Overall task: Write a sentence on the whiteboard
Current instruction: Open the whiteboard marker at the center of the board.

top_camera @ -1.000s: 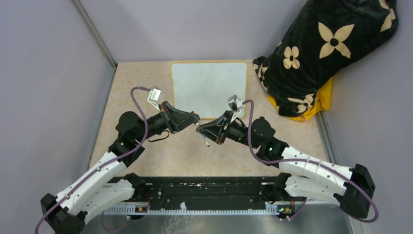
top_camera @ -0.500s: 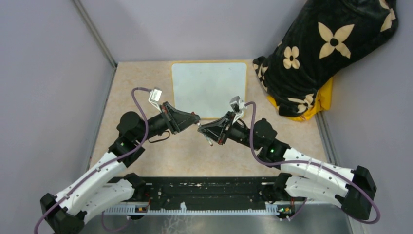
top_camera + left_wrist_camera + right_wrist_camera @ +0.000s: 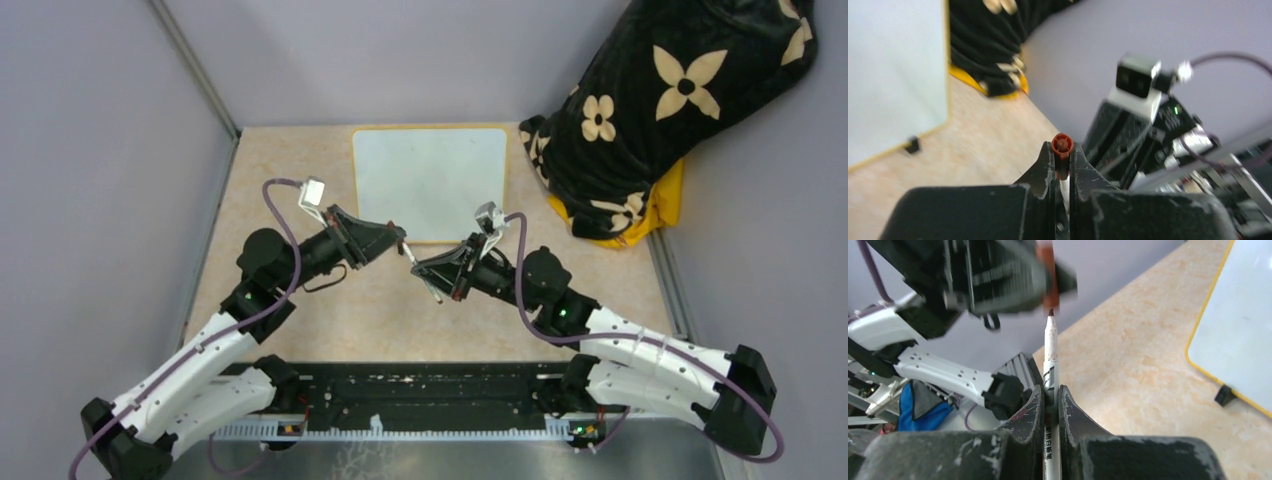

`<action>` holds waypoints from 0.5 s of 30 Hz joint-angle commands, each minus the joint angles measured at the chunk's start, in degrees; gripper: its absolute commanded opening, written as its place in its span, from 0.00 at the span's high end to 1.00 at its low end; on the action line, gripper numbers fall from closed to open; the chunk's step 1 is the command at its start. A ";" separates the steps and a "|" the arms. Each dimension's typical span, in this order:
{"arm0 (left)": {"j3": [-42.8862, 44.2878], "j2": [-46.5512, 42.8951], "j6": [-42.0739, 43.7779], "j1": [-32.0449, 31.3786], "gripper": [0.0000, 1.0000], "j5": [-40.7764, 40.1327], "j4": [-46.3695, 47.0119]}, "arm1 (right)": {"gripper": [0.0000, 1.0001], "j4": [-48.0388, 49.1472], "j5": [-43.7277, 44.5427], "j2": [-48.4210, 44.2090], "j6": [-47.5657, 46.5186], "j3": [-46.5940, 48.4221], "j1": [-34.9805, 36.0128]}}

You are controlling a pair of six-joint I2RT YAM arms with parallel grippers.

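Observation:
The whiteboard point(image 3: 430, 183) lies flat at the back middle of the table, glossy white with a thin yellow frame. No sentence shows on it. My left gripper point(image 3: 402, 240) is shut on a reddish-brown marker cap point(image 3: 1062, 143), just in front of the board's near edge. My right gripper point(image 3: 422, 270) is shut on a white marker point(image 3: 1050, 350). The marker's dark tip points at the cap point(image 3: 1048, 275), a small gap below it. The two grippers face each other tip to tip. The board's edge appears in both wrist views point(image 3: 893, 65) point(image 3: 1243, 330).
A black fabric bag with cream flowers point(image 3: 670, 110) sits at the back right on something yellow point(image 3: 660, 205), close to the board's right edge. Grey walls close in the table on the left, back and right. A black rail point(image 3: 430, 395) runs along the near edge.
The left wrist has shifted slightly left and back with the cap. The right arm has edged a little to the right. Both grips are unchanged.

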 commanded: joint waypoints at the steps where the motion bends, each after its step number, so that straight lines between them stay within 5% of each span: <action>1: 3.48 -2.43 4.45 2.64 1.00 -11.86 6.27 | 1.00 -4.20 -0.07 -3.44 0.07 -1.85 0.16; 9: 4.02 -2.36 5.77 2.58 1.00 -12.84 4.91 | 1.00 -4.20 1.01 -4.32 0.65 -2.26 0.17; 15: 4.71 -4.57 10.94 2.59 1.00 -22.74 -12.30 | 1.00 -14.09 14.09 -7.94 -2.39 -0.49 0.15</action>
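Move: The left hand still holds the red cap, with the marker's middle about 4 cm back, 4 cm right and 4 cm below. The right hand grips that marker, its tip already showing, with the cap 4 cm ahead, 4 cm left and 4 cm above. From the left hand the whiteboard's middle lies roughly 30 cm ahead, 6 cm right and 32 cm down; from the right, some 33 cm ahead, 2 cm right, 28 cm down. Left hand draws the cap about 7 cm left, forward and up; right lowers the marker nearly 4 cm. ##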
